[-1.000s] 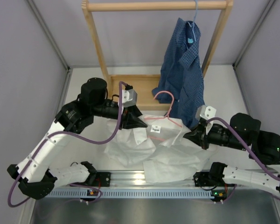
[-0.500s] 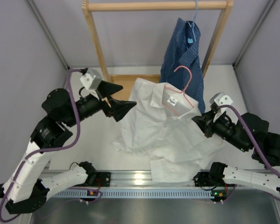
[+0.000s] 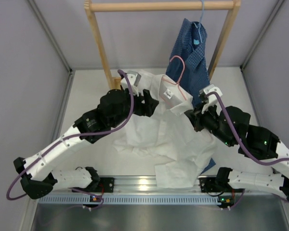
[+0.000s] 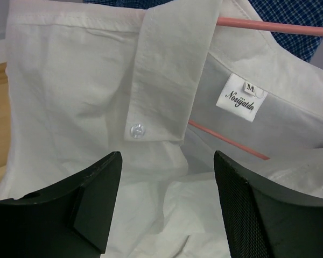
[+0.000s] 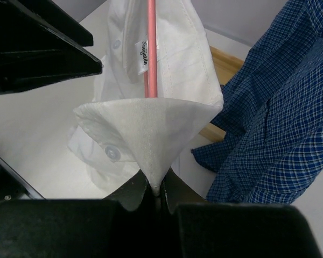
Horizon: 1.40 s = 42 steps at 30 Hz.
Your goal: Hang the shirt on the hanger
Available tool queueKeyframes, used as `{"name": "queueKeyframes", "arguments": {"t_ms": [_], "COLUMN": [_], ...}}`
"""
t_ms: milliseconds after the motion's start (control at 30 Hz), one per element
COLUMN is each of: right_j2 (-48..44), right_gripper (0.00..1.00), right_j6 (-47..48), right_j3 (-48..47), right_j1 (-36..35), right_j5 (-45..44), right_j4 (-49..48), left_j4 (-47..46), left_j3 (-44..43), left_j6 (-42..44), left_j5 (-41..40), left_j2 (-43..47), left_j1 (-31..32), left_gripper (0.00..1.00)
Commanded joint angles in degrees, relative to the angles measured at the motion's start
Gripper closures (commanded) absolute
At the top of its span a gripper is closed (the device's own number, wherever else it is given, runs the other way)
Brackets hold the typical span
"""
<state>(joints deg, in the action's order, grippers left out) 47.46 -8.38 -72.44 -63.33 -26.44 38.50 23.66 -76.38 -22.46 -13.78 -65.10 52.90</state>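
Note:
The white shirt hangs in the air, its hem trailing on the table. The pink hanger sits inside its neck, the hook sticking up above the collar. My right gripper is shut on a fold of the shirt at the collar, below the hanger wire. My left gripper is open close in front of the collar, its jaws either side of loose fabric without pinching it. The neck label and the hanger wire show just beyond the left gripper.
A wooden clothes rack stands at the back, its base on the table. A dark blue checked shirt hangs from it on a light blue hanger, right behind the white shirt; it also shows in the right wrist view. Grey walls stand on both sides.
My left arm has swung in from the left to the collar. My right gripper has lifted the shirt and hanger higher and further back, toward the rack.

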Motion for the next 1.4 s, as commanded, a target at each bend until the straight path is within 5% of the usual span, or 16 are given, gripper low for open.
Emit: {"name": "queueKeyframes", "arguments": {"t_ms": [0,300,467,500,1100,1367], "right_j2": [1.1,2.1,0.9,0.8,9.6,7.0], "right_gripper": [1.0,1.0,1.0,1.0,1.0,1.0], "right_j6": [-2.8,-4.2,-4.8,-4.8,2.4,2.2], "right_j3": [-1.4,-0.6,0.9,1.1,1.1,1.7], "right_j1": [-0.4,-1.4,-1.9,-1.9,-1.9,-1.9], "right_j5": [-1.9,2.7,3.5,3.2,-8.5,-11.1], "right_j4": [-8.2,-10.9,-11.5,-11.5,-15.2,-16.3], "left_j4": [-2.7,-7.6,-8.6,-8.9,-0.3,3.2], "left_j3": [-1.2,1.5,0.9,0.6,-7.4,-3.2], "left_j6": [-0.3,2.3,3.4,3.3,-1.7,-1.4], "left_j5": [-9.1,-16.1,-17.6,-16.2,10.2,12.6], "left_j2": [-1.7,-5.1,-6.0,-5.7,-5.9,-6.9], "left_j1": [1.3,1.7,1.7,1.6,1.7,1.7], "left_gripper": [0.27,0.35,0.82,1.0,1.0,1.0]}}
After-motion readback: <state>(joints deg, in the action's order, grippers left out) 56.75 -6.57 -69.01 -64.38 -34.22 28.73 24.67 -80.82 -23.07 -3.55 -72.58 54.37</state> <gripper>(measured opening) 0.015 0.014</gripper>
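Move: The white shirt's collar tip hangs about 4 cm ahead of my open left hand, 1 cm to its right and 4 cm below. From that hand, the size label lies 3 cm ahead, 6 cm right and 3 cm down, and the hanger's neck 5 cm ahead, 8 cm right, about level. From my right hand, which already pinches the shirt by the hanger's arm, the collar tip is some 9 cm ahead, 11 cm left and 4 cm down. I reach my left hand about 5 cm forward and down onto the collar tip, shut the fingers on the cloth there, then draw back and to the right towards my right hand, rising and dipping again while turning some 25 degrees clockwise. My right hand keeps its pinch on the shirt and goes left, then forward and down, about 3 cm each way. ##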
